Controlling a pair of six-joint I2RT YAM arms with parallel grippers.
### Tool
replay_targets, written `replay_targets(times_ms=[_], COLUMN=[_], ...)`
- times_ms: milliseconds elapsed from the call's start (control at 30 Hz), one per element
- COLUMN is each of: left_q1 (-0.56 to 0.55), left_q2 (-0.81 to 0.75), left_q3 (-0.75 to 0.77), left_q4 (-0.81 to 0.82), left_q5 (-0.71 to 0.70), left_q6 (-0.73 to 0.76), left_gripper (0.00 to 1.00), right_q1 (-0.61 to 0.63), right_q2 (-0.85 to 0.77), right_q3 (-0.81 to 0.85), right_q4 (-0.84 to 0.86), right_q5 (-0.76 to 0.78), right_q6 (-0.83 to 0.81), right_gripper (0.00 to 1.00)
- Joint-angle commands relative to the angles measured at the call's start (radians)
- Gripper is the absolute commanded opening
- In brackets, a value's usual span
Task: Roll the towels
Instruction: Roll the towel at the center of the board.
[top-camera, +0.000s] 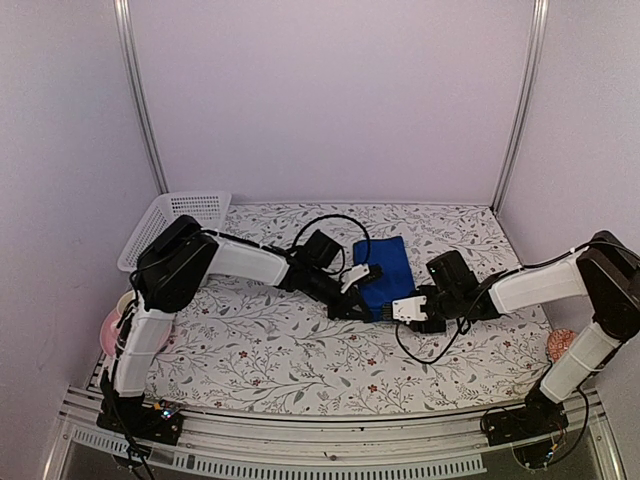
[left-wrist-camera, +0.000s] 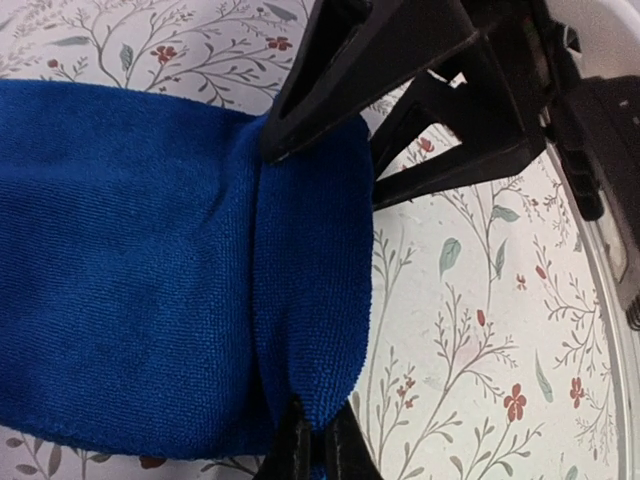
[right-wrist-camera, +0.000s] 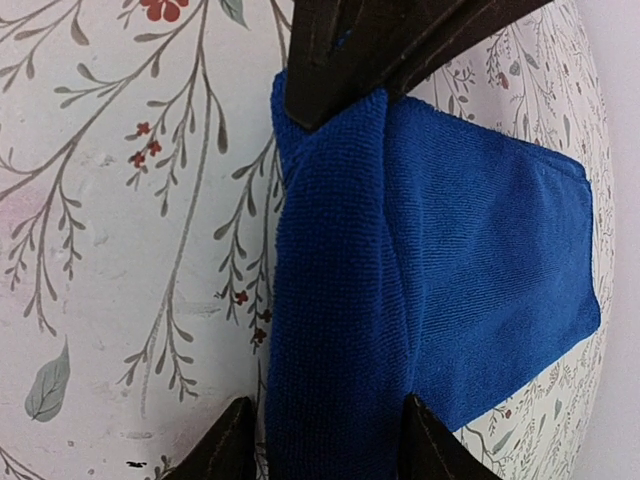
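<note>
A royal-blue towel (top-camera: 385, 265) lies flat on the flowered tablecloth at mid-table, its near edge turned over into a thick roll (right-wrist-camera: 335, 280). My left gripper (top-camera: 360, 300) is shut on the roll's left end, which is pinched between its black fingertips in the left wrist view (left-wrist-camera: 315, 445). My right gripper (top-camera: 402, 310) is at the roll's right end. Its two fingertips (right-wrist-camera: 330, 440) stand on either side of the roll, against the cloth. Each wrist view shows the other gripper's dark fingers at the top, on the same fold. The rest of the towel (left-wrist-camera: 120, 250) spreads away behind the roll.
A white slotted basket (top-camera: 175, 222) leans at the back left. A pink plate with a cup (top-camera: 112, 330) sits by the left arm's base. A small orange object (top-camera: 560, 343) lies by the right arm. A black cable (top-camera: 330, 222) loops above the towel.
</note>
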Motion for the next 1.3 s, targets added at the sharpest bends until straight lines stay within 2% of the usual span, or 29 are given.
replay_targets(times_ms=[0, 167, 233, 300, 467, 700, 867, 1000, 1267], left_q1=[0.024, 0.029, 0.03, 0.032, 0.032, 0.032, 0.024, -0.012, -0.14], left_q2=[0.028, 0.025, 0.022, 0.014, -0.039, -0.156, -0.21, -0.253, -0.31], left_q3=[0.016, 0.016, 0.013, 0.009, -0.039, -0.186, -0.266, -0.325, -0.442], left_q4=[-0.019, -0.019, -0.019, -0.017, 0.029, 0.182, 0.291, 0.342, 0.448], left_q5=[0.034, 0.033, 0.029, 0.024, 0.019, -0.024, -0.046, -0.132, -0.394], left_q6=[-0.02, -0.019, -0.02, -0.016, -0.01, 0.008, 0.015, 0.072, 0.333], left_gripper=[0.0, 0.02, 0.04, 0.11, 0.39, 0.56, 0.62, 0.63, 0.63], right_q1=[0.009, 0.008, 0.008, 0.008, 0.003, -0.092, -0.148, -0.162, -0.174], right_q2=[0.02, 0.031, 0.036, 0.036, 0.04, 0.091, 0.128, 0.177, 0.342], right_q3=[0.012, 0.036, 0.047, 0.057, 0.09, 0.216, 0.291, 0.332, 0.461], right_q4=[0.026, -0.031, -0.066, -0.097, -0.198, -0.425, -0.554, -0.615, -0.778], right_q5=[0.043, 0.011, -0.008, -0.027, -0.097, -0.284, -0.365, -0.401, -0.461], right_q6=[0.021, 0.03, 0.031, 0.029, 0.024, 0.056, 0.064, 0.073, 0.099], right_gripper=[0.43, 0.15, 0.09, 0.06, 0.04, 0.05, 0.07, 0.1, 0.11])
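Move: The folded-over near edge of the blue towel runs between the two hands: the left fingers already pinch its left end, and the half-open right fingers straddle its right end, right at their tips. Each end is thus about 10 cm across from the other hand and level with it. The flat part of the towel has its middle some 10 cm ahead of both hands, roughly 3 cm to the left hand's right and 7 cm to the right hand's left, a centimetre lower. Closing almost in place, the right fingers pinch the right end of the fold, then the hand turns some 35 degrees, fingertips swinging back from slanting forward to nearly straight down, while it draws back a little over 1 cm. Once that grip is on, the left fingers open wide and let go of the left end; the hand backs off about 2 cm left, lifts some 4 cm and ends with a slight move back, its fingertips tipping forward by some 20 degrees. ##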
